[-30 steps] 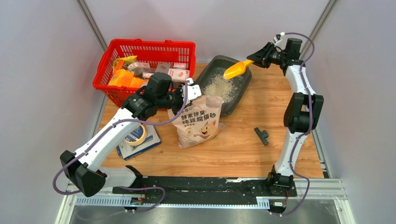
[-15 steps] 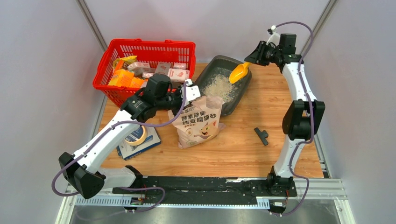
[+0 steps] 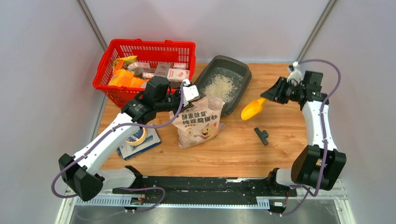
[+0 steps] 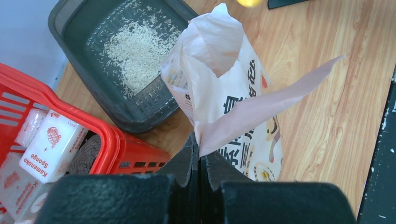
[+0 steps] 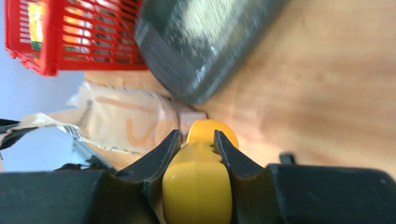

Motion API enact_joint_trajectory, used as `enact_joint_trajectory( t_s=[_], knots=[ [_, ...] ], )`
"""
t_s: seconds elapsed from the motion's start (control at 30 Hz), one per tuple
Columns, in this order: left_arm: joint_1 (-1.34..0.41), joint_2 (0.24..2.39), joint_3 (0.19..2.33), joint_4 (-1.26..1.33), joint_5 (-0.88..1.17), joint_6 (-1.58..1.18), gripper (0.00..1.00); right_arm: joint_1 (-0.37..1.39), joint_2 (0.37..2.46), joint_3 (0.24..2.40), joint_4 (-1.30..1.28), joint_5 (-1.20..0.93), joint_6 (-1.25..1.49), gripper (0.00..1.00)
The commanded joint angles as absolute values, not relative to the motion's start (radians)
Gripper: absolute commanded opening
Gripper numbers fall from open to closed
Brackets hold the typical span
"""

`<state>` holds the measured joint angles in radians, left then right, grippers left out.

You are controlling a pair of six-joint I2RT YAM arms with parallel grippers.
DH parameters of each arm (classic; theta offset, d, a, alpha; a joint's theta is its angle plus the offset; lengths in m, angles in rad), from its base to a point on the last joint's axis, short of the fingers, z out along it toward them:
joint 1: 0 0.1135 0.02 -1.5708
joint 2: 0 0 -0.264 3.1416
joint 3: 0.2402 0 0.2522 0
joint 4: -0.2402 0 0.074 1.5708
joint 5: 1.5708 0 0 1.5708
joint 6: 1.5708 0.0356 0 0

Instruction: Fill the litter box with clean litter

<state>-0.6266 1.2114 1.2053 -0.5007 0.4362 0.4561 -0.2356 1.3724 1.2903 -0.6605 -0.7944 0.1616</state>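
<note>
The dark grey litter box (image 3: pixel 229 59) stands at the back middle of the table, with a patch of pale litter (image 3: pixel 219 86) spread on its floor. The left wrist view shows the same litter box (image 4: pixel 93 88) and litter (image 4: pixel 135 51). My left gripper (image 3: pixel 190 91) is shut on the top edge of the pink printed bag (image 3: pixel 201 123), holding its mouth open (image 4: pixel 200 147). My right gripper (image 3: pixel 275 93) is shut on the handle of the yellow scoop (image 3: pixel 252 109), which hangs over bare wood to the right of the box (image 5: pixel 196 137).
A red basket (image 3: pixel 152 43) of packets stands left of the litter box, close to my left arm. A tape roll (image 3: pixel 135 136) lies on a flat box at the near left. A small black part (image 3: pixel 262 135) lies on the wood near my right arm.
My right arm has swung the scoop from above the litter box out to the right and nearer, still high over the table. The left gripper still holds the bag.
</note>
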Motion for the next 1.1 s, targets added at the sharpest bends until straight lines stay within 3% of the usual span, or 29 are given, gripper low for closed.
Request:
enact_joint_trajectory(
  t_s=[0.0,0.17,0.53,0.87,0.93,1.07],
  knots=[
    [-0.627,1.178,1.203,-0.434,0.479,0.402,0.00,-0.300,1.385,1.082,-0.695,-0.900,0.193,0.02],
    [-0.627,1.167,1.200,-0.457,0.482,0.408,0.00,-0.354,1.451,0.957,-0.509,-0.957,0.318,0.05],
    [-0.626,1.154,1.201,-0.489,0.466,0.410,0.00,-0.440,1.710,1.061,-0.453,-0.859,0.270,0.09],
    [-0.626,1.170,1.207,-0.506,0.449,0.431,0.00,-0.426,1.776,1.085,-0.400,-0.844,0.334,0.11],
    [-0.627,1.177,1.209,-0.505,0.453,0.428,0.00,-0.408,1.769,1.060,-0.393,-0.845,0.342,0.15],
    [-0.627,1.178,1.210,-0.503,0.457,0.423,0.00,-0.379,1.747,1.022,-0.391,-0.812,0.336,0.34]
  ],
)
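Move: The right hand holds the yellow scoop by its handle, and the bare table patch it is bound for lies roughly 20 cm below, 3 cm to its left and 1 cm back. The black clip lies about 10 cm back, straight in line and 21 cm down; the litter box is some 17 cm ahead and 16 cm left, the litter bag about 29 cm left and 6 cm back. From the left hand, the patch is roughly 29 cm right, 7 cm ahead and 22 cm down. The right hand, still gripping the scoop, drops fast towards the bare table just beyond the black clip, easing back about 5 cm as it goes, then swings forward again and some 5 cm to the right while sinking more slowly, about 17 cm lower in all. On the way the wrist tips the fingers down by nearly 30 degrees, with a smaller clockwise turn and its left side rising, so that the scoop comes down low over the wood, while the left hand keeps its pinch on the litter bag's top edge. ##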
